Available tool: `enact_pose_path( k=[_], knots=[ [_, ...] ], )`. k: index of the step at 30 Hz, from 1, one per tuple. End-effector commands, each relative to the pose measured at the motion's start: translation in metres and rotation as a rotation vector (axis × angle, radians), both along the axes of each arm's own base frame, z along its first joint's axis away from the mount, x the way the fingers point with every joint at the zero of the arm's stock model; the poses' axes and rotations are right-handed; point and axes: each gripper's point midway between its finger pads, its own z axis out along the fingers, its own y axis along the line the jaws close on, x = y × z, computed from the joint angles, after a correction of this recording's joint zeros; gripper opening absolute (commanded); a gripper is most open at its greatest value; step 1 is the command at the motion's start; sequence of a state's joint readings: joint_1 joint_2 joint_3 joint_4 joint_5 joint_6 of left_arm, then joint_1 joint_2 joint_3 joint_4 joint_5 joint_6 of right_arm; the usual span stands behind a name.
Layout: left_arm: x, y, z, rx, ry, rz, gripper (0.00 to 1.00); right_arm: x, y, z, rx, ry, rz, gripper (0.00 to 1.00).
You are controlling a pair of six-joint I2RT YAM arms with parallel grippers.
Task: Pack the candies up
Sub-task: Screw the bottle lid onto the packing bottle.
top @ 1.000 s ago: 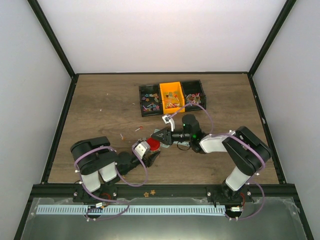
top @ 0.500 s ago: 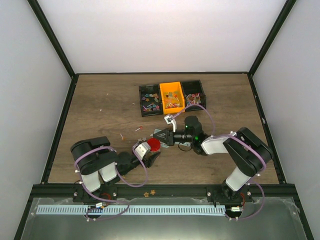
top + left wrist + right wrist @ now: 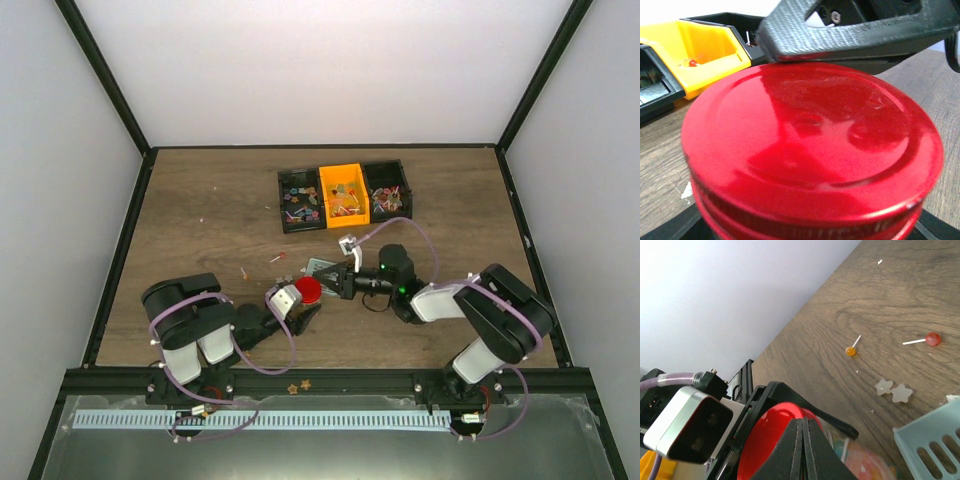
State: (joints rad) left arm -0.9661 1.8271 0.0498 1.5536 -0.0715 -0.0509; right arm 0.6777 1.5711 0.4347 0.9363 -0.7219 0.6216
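A jar with a red lid [image 3: 307, 290] sits between the fingers of my left gripper [image 3: 305, 297], which is closed round it. In the left wrist view the red lid [image 3: 810, 150] fills the frame. My right gripper [image 3: 803, 432] is shut with nothing in it, its tips resting at the lid's edge [image 3: 765, 440]. The candies show through the jar's side [image 3: 865, 462]. Loose ones lie on the wood: an orange lollipop [image 3: 851, 351], a red lollipop [image 3: 932, 338] and two white stars [image 3: 893, 390]. More candies fill the far bins [image 3: 300, 198].
Three bins stand in a row at the back: black [image 3: 291, 178], orange [image 3: 341, 171] and black [image 3: 386, 168]. A pale teal slotted scoop [image 3: 935, 442] lies just right of the jar. Stray candies [image 3: 275, 259] dot the wood left of the jar.
The right gripper has closed fully. Its wrist has swung nearer and to the right, while its tips stay at the red lid. The left arm has not moved.
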Motion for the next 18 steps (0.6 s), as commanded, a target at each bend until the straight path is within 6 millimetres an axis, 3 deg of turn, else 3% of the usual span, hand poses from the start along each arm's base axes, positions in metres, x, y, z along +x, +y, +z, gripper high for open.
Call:
enact_pose_path(
  k=[1, 8, 18],
  knots=[
    [-0.008, 0.026, -0.004, -0.077, 0.087, 0.054, 0.68, -0.071, 0.001, -0.027, -0.054, 0.13, 0.222, 0.01],
    [-0.009, 0.027, -0.003, -0.08, 0.088, 0.055, 0.68, -0.097, 0.0, -0.031, -0.053, 0.142, 0.249, 0.01],
    [-0.01, 0.028, -0.006, -0.074, 0.095, 0.056, 0.68, -0.116, -0.012, -0.04, -0.04, 0.173, 0.235, 0.01]
  ],
)
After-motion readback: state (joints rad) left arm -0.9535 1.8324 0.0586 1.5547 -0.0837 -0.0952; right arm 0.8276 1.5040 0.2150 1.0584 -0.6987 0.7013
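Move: The red lid sits on the bottle held in the left gripper, about 4 cm straight above the left hand. From the right hand, whose shut fingertips are at the lid's forward rim, the lid's middle lies about 3 cm back, 1 cm left and 2 cm lower. The scoop lies on the table some 5 cm right, 1 cm back and 13 cm below the right hand, and the red lollipop 3 cm ahead, 8 cm left and as low. Keep the left gripper clamped on the bottle to brace it. Push the right gripper's shut fingertips, already on the lid's forward rim, slowly back and slightly right against the lid for about 2 cm, as for a clockwise turn. Then let them come off, whipping about 6 cm farther back and some 3 cm down, past the lid's right side. ##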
